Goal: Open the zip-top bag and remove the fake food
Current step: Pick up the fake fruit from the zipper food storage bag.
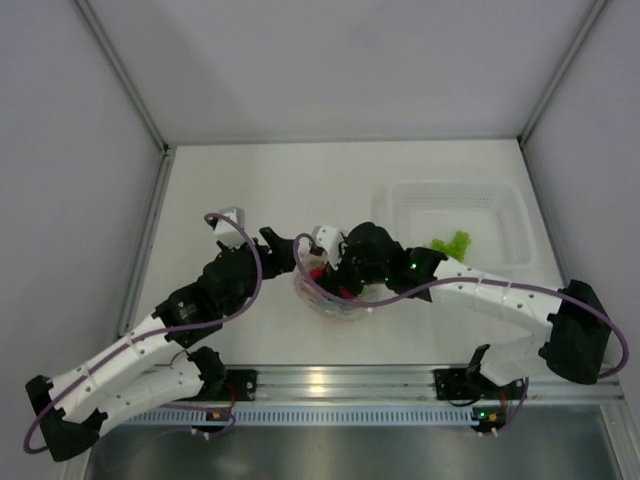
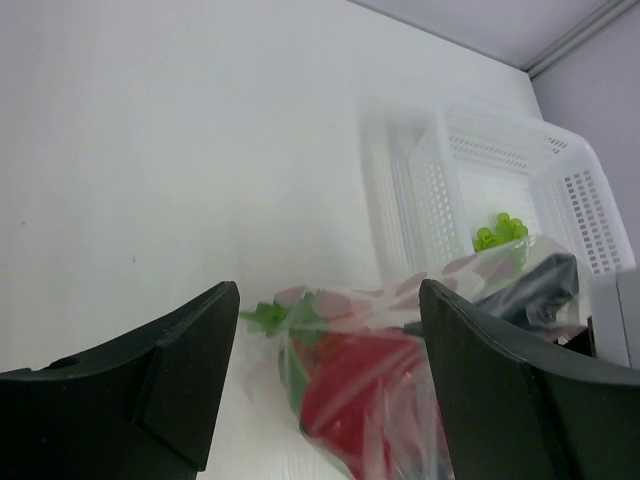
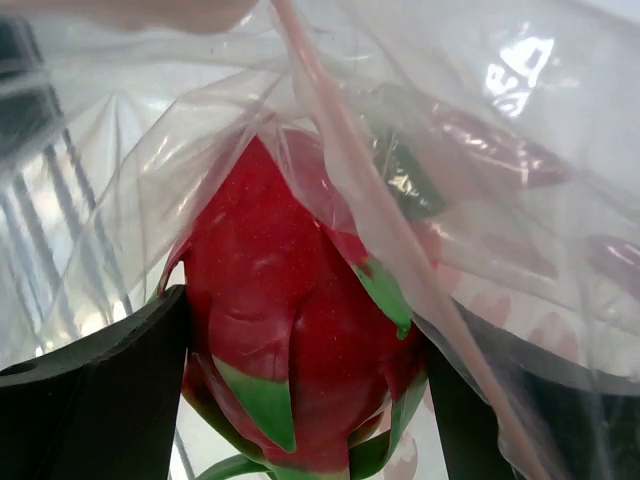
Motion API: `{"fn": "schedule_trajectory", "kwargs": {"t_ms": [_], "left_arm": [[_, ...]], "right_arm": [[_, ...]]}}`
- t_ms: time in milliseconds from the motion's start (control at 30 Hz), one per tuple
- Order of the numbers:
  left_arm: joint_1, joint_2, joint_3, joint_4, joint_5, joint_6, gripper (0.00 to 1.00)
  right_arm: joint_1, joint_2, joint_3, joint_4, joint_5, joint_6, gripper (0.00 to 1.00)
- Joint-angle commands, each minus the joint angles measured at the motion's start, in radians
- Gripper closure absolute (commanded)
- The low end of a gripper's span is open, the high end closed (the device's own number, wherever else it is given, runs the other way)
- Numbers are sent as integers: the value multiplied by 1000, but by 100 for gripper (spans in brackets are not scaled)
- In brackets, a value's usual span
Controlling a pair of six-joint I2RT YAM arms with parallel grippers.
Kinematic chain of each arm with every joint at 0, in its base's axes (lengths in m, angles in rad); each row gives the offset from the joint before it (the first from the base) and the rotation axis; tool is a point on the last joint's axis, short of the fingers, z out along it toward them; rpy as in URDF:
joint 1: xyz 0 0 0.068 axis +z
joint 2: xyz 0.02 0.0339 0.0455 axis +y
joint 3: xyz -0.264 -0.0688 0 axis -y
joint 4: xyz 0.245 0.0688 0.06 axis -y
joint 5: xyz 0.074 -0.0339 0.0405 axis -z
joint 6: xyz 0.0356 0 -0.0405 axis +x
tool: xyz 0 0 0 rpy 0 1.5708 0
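The zip-top bag (image 1: 332, 298) hangs crumpled above the white table just ahead of both arms. My right gripper (image 1: 338, 276) reaches into its mouth. In the right wrist view the magenta dragon fruit (image 3: 290, 330) with green tips fills the gap, and both fingers (image 3: 100, 400) press against its sides; the pinkish zip strip (image 3: 350, 190) runs across it. My left gripper (image 2: 328, 300) stands open just left of the bag (image 2: 440, 300), touching nothing. Through the film I see red fake food (image 2: 360, 390) and a green leafy piece (image 2: 268, 316).
A rigid white basket (image 1: 510, 215) stands at the back right with a green piece (image 1: 450, 243) in its near corner; the left wrist view shows the same basket (image 2: 500, 160) just beyond the bag. Grey walls close in the table on three sides.
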Motion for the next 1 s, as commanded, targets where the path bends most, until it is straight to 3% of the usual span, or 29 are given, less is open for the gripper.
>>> {"fn": "schedule_trajectory", "kwargs": {"t_ms": [0,133,267,300,400,567,633,833,967], "left_arm": [[101,-4,75,-25,185,93,22],[169,0,108,-13,382,134,23],[202,17,102,61,671,212,25],[205,14,84,91,828,231,30],[205,5,67,202,998,277,32],[205,28,65,337,1161,335,32],[205,37,75,342,1143,335,33],[205,106,84,328,1192,346,42],[205,121,70,330,1253,357,42]], "right_arm": [[23,-98,20,7,-141,-242,100],[26,-173,-28,10,-185,-319,100],[28,-287,-98,13,-260,-417,100],[29,-293,-100,1,-264,-423,100],[31,-277,-63,-88,-285,-432,100],[29,-177,49,-225,-311,-413,100],[29,-160,63,-246,-305,-402,100],[28,-186,35,-202,-304,-374,100],[20,-174,50,-209,-265,-350,100]]}}
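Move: The zip-top bag hangs around the right hand and the dragon fruit that hand already grips; its middle lies about 11 cm to the left hand's right, 6 cm back and 11 cm lower. The fruit sits in its mouth, some 11 cm right of the left hand, 5 cm back and 9 cm below. From the right hand the fruit is right at the fingers, with the bag's middle 1 cm back and 3 cm lower. The white bin lies roughly 28 cm right of the right hand, 15 cm forward and 14 cm down. Rising a little forward at first, the empty left hand then sweeps right and back while swinging some 55 degrees clockwise, ending about 10 cm to the right with its fingers turned towards the bag; they narrow partly but stay open, close to the plastic, with contact not clear. The right hand keeps its grip on the dragon fruit and draws it back about 6 cm, slightly right and up, turning counter-clockwise. ##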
